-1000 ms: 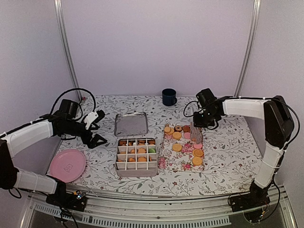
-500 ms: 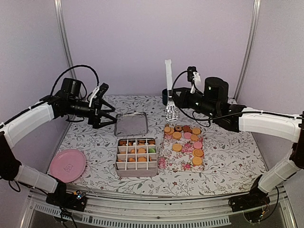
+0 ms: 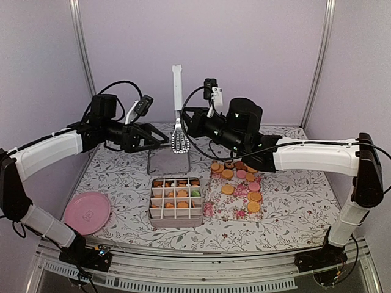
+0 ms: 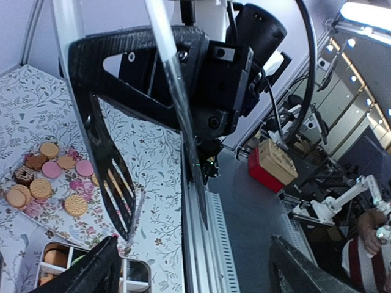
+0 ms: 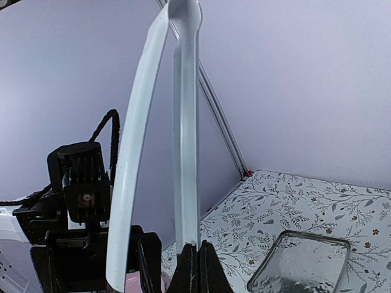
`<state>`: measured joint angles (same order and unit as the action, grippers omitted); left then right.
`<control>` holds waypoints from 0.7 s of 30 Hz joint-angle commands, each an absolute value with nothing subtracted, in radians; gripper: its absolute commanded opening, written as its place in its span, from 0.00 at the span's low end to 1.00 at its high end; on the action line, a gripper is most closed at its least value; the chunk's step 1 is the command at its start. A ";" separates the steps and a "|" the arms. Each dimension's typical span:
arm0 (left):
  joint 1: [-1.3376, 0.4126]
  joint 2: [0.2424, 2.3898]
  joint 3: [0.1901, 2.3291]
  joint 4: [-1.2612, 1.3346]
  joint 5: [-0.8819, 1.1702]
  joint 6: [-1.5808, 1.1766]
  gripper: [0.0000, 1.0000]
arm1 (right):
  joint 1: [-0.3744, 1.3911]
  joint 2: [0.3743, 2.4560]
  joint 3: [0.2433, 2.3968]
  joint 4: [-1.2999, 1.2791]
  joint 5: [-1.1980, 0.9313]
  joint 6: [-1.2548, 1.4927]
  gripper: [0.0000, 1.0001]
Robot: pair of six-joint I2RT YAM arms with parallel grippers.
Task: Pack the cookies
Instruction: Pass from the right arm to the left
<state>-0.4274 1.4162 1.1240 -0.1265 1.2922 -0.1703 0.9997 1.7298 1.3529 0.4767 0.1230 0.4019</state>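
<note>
The cookies point(image 3: 235, 180) lie loose on a floral napkin point(image 3: 214, 206), mostly orange-tan with a few pink and dark brown. More sit in the divided box point(image 3: 176, 199); some also show in the left wrist view point(image 4: 49, 177). My right gripper point(image 3: 185, 122) point(image 5: 194, 253) is shut on white-handled tongs point(image 3: 178, 91) point(image 5: 184, 122). It holds them upright, with their silver slotted heads point(image 4: 107, 177) above the tin lid point(image 3: 168, 160). My left gripper point(image 3: 156, 138) point(image 4: 194, 244) is open and empty, just left of the tongs' heads.
A pink plate point(image 3: 87, 212) sits at the near left. The silver lid also shows in the right wrist view point(image 5: 299, 264). Both arms stretch over the back middle of the table. The box stands left of the napkin.
My right arm has swung left with the tongs, from the back centre-right to above the tin lid. My left gripper has moved right, toward the tongs.
</note>
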 commanded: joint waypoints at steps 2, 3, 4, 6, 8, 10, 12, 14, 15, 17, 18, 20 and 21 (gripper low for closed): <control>-0.433 1.424 1.056 0.127 1.387 -0.412 0.79 | 1.006 1.765 1.411 0.576 0.131 0.387 0.00; -0.433 1.426 1.045 0.160 1.395 -0.444 0.78 | 1.008 1.771 1.415 0.578 0.135 0.383 0.00; -0.433 1.426 1.036 0.196 1.404 -0.477 0.76 | 1.012 1.778 1.421 0.580 0.142 0.377 0.00; -0.433 1.428 1.020 0.266 1.415 -0.534 0.74 | 1.020 1.791 1.432 0.585 0.160 0.361 0.00; -0.433 1.429 1.011 0.307 1.422 -0.568 0.73 | 1.027 1.804 1.443 0.589 0.181 0.345 0.00; -0.434 1.428 1.003 0.326 1.425 -0.584 0.72 | 1.031 1.820 1.458 0.593 0.187 0.331 0.00; -0.434 1.428 0.991 0.343 1.426 -0.595 0.70 | 1.039 1.839 1.478 0.597 0.194 0.321 0.00; -0.433 1.429 0.981 0.352 1.424 -0.600 0.68 | 1.049 1.862 1.502 0.605 0.206 0.297 0.00; -0.433 1.429 0.978 0.355 1.423 -0.600 0.65 | 1.053 1.872 1.514 0.609 0.211 0.288 0.00; -0.433 1.430 0.977 0.358 1.422 -0.600 0.56 | 1.058 1.894 1.539 0.616 0.212 0.268 0.00; -0.433 1.433 0.979 0.360 1.420 -0.601 0.54 | 1.060 1.904 1.548 0.619 0.207 0.265 0.00; -0.432 1.435 0.981 0.360 1.415 -0.601 0.51 | 1.065 1.914 1.560 0.625 0.207 0.259 0.00; -0.430 1.434 0.980 0.360 1.416 -0.601 0.49 | 1.068 1.917 1.560 0.632 0.205 0.253 0.00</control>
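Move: The tongs hang head down from the shut right gripper, with the slotted head about 6 cm right of the open left gripper, some 3 cm farther forward and nearly level in height. From the right hand, the left gripper it is bringing them to lies roughly 7 cm left, 5 cm back and 6 cm lower. The cookie box sits some 28 cm below the left hand, 4 cm right and about level with it fore and aft. The tray is about 20 cm ahead, straight out and 31 cm below. The right hand keeps its grip on the tongs and carries them about 5 cm to the left, speeding up as it goes and tipping its fingers slightly upward, so that the lower ends come in at the left gripper. The left hand nearly holds its place, easing 1 to 1.5 cm back and rolling about 10 degrees around its fingers, while those fingers close from wide open to about half open around where the tongs arrive; whether they touch yet can't be seen. ##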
